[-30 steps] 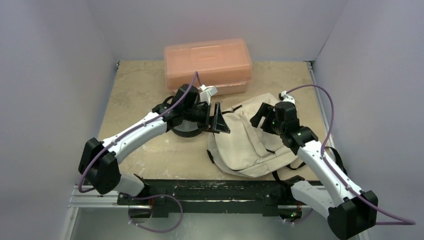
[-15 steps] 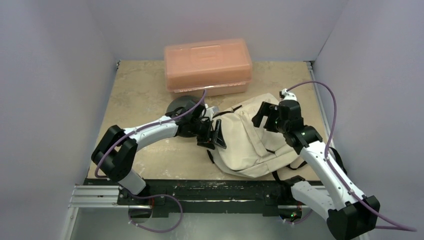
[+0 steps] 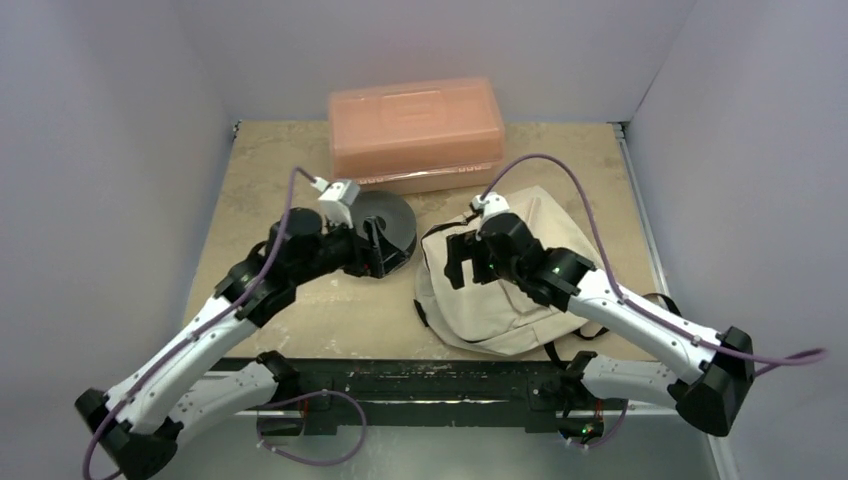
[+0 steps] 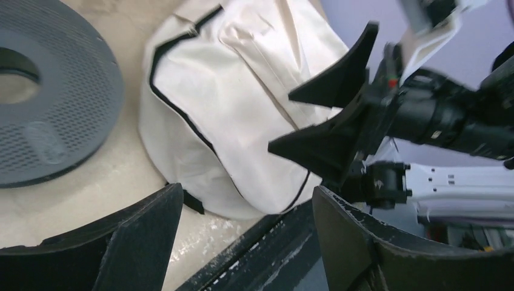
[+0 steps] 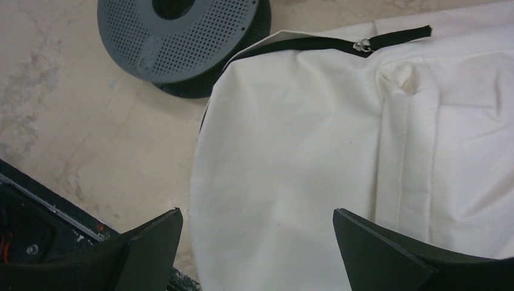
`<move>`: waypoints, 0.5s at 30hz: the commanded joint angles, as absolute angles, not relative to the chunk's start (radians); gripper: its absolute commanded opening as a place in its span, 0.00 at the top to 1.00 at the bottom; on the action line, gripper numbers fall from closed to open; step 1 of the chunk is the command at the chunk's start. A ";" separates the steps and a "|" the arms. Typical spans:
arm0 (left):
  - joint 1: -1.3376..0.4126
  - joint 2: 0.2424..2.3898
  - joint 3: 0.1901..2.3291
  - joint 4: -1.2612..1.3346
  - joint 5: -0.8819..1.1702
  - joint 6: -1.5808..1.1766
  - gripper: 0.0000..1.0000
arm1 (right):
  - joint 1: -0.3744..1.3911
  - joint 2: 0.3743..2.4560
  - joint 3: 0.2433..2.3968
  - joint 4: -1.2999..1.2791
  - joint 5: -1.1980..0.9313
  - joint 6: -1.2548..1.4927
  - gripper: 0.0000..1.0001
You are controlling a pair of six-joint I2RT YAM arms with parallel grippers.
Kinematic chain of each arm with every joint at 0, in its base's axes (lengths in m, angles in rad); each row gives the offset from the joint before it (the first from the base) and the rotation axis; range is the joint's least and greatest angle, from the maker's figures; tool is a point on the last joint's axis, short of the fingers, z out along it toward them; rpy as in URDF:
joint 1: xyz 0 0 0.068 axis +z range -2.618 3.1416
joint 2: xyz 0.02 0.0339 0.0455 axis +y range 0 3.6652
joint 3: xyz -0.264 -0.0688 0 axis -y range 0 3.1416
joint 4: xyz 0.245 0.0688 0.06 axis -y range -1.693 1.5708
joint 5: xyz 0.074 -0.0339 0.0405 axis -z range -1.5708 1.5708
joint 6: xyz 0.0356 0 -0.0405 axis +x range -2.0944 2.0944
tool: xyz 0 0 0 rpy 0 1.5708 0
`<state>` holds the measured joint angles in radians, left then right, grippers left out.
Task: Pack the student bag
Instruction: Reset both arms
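The student bag [image 3: 520, 290] lies flat right of centre, cream fabric with black zip lines, its zip pull [image 5: 363, 43] at the top edge. My right gripper [image 3: 468, 268] hovers over the bag's [image 5: 303, 151] left half, open wide with only fabric below its fingers; its midpoint [image 5: 257, 210] lies near the bag's left edge. My left gripper [image 3: 385, 250] is open and empty beside the grey disc [image 3: 392, 218], pointing right toward the bag [image 4: 242, 121]. In the left wrist view that gripper [image 4: 247, 188] faces the right gripper [image 4: 280, 121].
A salmon-pink plastic box [image 3: 415, 128] stands closed at the back. The perforated grey disc [image 5: 182, 36] rests on the table just left of the bag. Black straps [image 3: 600, 335] trail off the bag's near right side. The black rail [image 3: 420, 380] runs along the near edge.
My left arm swung back to the left, away from the bag's edge to the disc. My right gripper travelled left across the bag and its jaws widened.
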<state>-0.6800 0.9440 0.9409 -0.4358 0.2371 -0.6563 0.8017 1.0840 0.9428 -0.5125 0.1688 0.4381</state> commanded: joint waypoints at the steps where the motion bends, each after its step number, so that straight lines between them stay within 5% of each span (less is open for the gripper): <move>1: -0.673 0.777 0.881 -0.522 -0.066 -0.643 0.22 | 0.913 1.160 1.000 -0.502 0.301 0.439 0.01; 10: -0.673 0.597 0.885 -0.599 -0.178 -0.681 0.22 | 1.002 1.284 0.953 -0.306 0.193 0.562 0.02; 15: -0.673 0.545 0.962 -0.655 -0.220 -0.662 0.22 | 1.005 1.202 1.020 -0.352 0.335 0.585 0.01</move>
<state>-0.6800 0.5850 0.8814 -0.6224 -0.1505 -0.6704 0.9997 1.2877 0.9520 -0.3847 0.2260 0.5381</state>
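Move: For the right hand, the student bag's middle lies some 13 cm to the right, about level fore and aft and 14 cm below; the zip end is roughly 12 cm ahead and 3 cm right. The grey spool lies about 19 cm left and 10 cm ahead of that hand. From the left hand, the bag's middle is some 28 cm right, 2 cm ahead and 20 cm below; the spool sits roughly 10 cm ahead and 4 cm left. Leftward go both hands, empty and open. The left hand draws away from the bag by about 9 cm, passing the near side of the spool, turning some 20 degrees counter-clockwise and tipping slightly up after a small early rise. The right hand travels 7 cm over the bag towards its left edge, sinking and easing back a little, then slows and starts to lift. ##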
